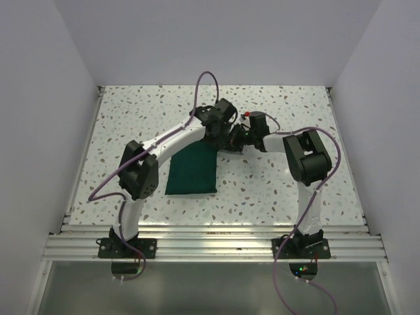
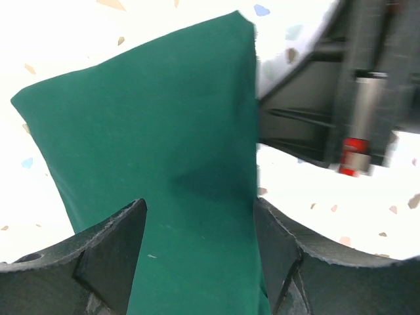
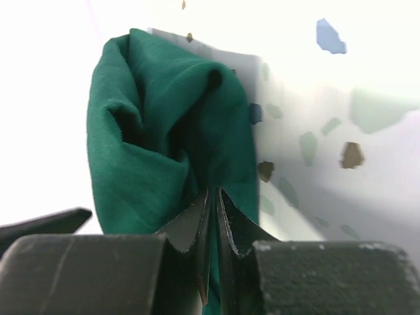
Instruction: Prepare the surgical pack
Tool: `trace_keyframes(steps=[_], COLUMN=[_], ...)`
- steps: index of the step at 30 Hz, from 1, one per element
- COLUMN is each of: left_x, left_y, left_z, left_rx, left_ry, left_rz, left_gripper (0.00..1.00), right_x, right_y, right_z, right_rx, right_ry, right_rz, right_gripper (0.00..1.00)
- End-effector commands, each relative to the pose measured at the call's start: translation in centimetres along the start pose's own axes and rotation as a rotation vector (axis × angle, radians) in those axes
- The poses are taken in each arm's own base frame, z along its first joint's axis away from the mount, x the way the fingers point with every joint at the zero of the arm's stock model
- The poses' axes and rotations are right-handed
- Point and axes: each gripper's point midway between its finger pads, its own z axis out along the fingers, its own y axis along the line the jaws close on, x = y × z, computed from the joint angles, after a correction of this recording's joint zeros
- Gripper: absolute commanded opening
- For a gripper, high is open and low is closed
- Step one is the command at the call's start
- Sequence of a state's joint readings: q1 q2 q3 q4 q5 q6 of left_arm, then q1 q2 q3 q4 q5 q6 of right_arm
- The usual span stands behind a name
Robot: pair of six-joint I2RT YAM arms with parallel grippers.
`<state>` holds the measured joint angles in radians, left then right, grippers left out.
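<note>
The surgical pack (image 1: 191, 170) is a folded dark green cloth bundle lying flat at mid table. Its far right corner is bunched up where my right gripper (image 1: 231, 139) is shut on a pinch of the cloth (image 3: 170, 138); the green fabric runs down between the two closed fingers (image 3: 231, 226). My left gripper (image 2: 200, 210) hovers open over the pack's far end, one finger (image 2: 111, 252) above the cloth (image 2: 151, 125) and the other at its right edge. In the top view the left gripper (image 1: 222, 125) sits close beside the right one. No tray or instruments show.
The speckled white table (image 1: 275, 190) is walled at the left, right and back. The right arm's body (image 2: 341, 85) with a red mark fills the upper right of the left wrist view, very near the left gripper. An aluminium rail (image 1: 216, 246) runs along the near edge.
</note>
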<state>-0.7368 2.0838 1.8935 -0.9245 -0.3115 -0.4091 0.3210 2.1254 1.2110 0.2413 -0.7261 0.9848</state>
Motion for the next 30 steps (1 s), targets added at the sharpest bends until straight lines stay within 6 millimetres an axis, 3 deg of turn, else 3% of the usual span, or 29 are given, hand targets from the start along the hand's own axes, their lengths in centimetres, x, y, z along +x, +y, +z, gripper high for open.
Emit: trace_keyframes(steps=[1, 10, 16, 19, 24, 26, 30], left_x=[-0.9, -0.3, -1.1, -0.5, 0.0, -0.2, -0.3], left_y=[1.7, 2.2, 1.1, 1.0, 1.3, 1.6, 2.0], left_z=[0.6, 2.2, 1.6, 2.4, 3.0, 3.1, 3.4], left_rx=[-0.054, -0.028, 0.049, 0.048, 0.059, 0.06, 0.081], left_ry=[-0.01, 0.034, 0.004, 0.031, 0.058, 0.054, 0.061], left_rz=[-0.028, -0.02, -0.032, -0.027, -0.031, -0.032, -0.042], left_gripper=[0.7, 0.68, 0.69, 0.7, 0.55, 0.42, 0.34], right_x=[-0.7, -0.7, -0.8, -0.8, -0.8, -0.7, -0.7], right_y=[2.2, 3.0, 3.5, 3.8, 3.7, 3.5, 3.4], right_z=[-1.2, -1.3, -1.2, -1.1, -1.4, -1.6, -1.8], right_rx=[-0.032, -0.061, -0.069, -0.077, -0.061, -0.051, -0.045], right_ry=[-0.006, -0.007, -0.002, -0.003, -0.003, 0.001, 0.004], right_rz=[-0.067, -0.066, -0.068, -0.069, -0.083, -0.08, -0.079], right_gripper=[0.1, 0.1, 0.1, 0.1, 0.1, 0.1, 0.1])
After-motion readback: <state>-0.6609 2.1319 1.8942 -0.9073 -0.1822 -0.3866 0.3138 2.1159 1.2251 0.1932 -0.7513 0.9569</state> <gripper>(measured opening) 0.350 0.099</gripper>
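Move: The top flap of the folded green cloth, near the bundle's right edge, lies about 3 cm below the left hand's open fingers, some 1 cm ahead and 1 cm left. From that hand, the shut right fingertips are roughly 4 cm ahead and 2 cm right, the bundle's far right corner about 9 cm ahead and 2 cm right. From the right hand, the flap spot is about 3 cm back and 3 cm left. Down onto the cloth, about 2.5 cm and a little forward, goes the left hand, with a slight drift left. It then stays there while its fingers close to about half their former gap, gathering the flap beside the right gripper between their tips. The right hand stays with shut fingertips against the bundle's right edge. ##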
